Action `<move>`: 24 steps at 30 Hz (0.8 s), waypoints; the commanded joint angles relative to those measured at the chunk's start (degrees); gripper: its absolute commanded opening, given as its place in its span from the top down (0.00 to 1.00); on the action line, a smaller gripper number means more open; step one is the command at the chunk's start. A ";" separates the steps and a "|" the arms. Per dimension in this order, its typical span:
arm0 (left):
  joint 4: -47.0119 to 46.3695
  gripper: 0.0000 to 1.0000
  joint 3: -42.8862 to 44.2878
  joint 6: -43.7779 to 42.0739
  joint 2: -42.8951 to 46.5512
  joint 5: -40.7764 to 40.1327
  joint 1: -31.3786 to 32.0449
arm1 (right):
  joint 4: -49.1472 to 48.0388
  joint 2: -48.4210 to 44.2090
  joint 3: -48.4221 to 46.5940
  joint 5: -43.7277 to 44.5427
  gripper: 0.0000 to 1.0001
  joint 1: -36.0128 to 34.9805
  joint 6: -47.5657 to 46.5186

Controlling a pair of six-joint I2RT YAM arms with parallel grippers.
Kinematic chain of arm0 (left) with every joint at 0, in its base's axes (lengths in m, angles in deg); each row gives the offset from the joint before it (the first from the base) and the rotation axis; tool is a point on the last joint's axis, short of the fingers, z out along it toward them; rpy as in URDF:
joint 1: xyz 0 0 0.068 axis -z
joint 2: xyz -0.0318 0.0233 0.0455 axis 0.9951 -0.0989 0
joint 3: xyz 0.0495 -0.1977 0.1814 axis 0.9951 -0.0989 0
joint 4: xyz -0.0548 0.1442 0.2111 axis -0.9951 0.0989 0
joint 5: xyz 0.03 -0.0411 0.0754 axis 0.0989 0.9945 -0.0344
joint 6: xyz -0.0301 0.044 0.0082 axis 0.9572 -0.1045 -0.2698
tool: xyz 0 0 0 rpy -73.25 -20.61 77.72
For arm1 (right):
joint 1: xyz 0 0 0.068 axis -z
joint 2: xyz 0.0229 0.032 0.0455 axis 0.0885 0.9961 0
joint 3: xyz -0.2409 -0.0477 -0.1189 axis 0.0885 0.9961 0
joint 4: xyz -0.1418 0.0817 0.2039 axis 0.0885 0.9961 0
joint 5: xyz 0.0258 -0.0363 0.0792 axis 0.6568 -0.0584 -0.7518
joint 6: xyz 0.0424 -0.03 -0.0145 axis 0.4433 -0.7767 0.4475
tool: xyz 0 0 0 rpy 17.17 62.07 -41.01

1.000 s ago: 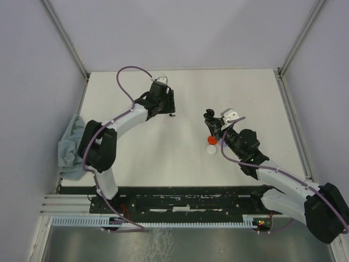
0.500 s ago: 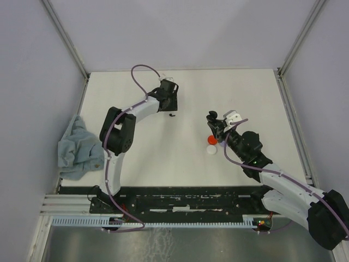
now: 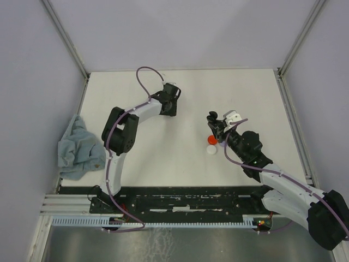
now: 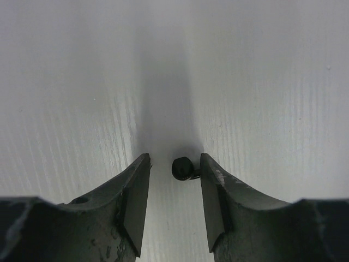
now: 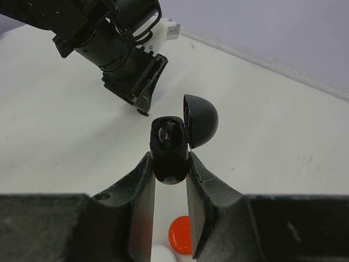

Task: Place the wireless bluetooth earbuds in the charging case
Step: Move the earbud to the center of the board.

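In the left wrist view a tiny black earbud (image 4: 182, 168) lies on the white table between the tips of my left gripper (image 4: 174, 159). The jaws are open; the earbud sits close against the right finger (image 4: 215, 185) and clear of the left one. From above, my left gripper (image 3: 170, 109) points down at the table's far middle and hides the earbud. My right gripper (image 5: 170, 158) is shut on the black charging case (image 5: 170, 143), held up with its lid (image 5: 200, 121) hinged open. The same case (image 3: 212, 117) shows in the top view.
A red round case (image 3: 211, 140) and a white one (image 3: 211, 151) lie on the table under my right gripper (image 3: 217, 129). A crumpled grey-blue cloth (image 3: 79, 147) lies at the left edge. Walls close the table at the back and sides.
My left gripper has come down onto the black earbud, which now sits between its fingers, and its jaws have narrowed. The right arm has shifted slightly with the case.
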 commanded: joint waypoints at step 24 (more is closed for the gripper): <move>8.75 0.75 -17.82 -18.48 13.91 12.26 1.90 | -1.45 1.35 -2.97 -3.29 0.97 0.32 0.14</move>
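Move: The black earbud already lies between the left hand's half-open fingers, under 1 cm off sideways and about 1 cm below the hand point. The red case stands some 12 cm back and 19 cm to the right of the left hand, the white case about 17 cm back and 19 cm right, both at table height. From the right hand, which holds up the black case, the earbud is roughly 17 cm ahead, 18 cm left and 20 cm below. Left fingers close on the black earbud while drawing back about 7 cm along the table, turning some 15 degrees clockwise. ##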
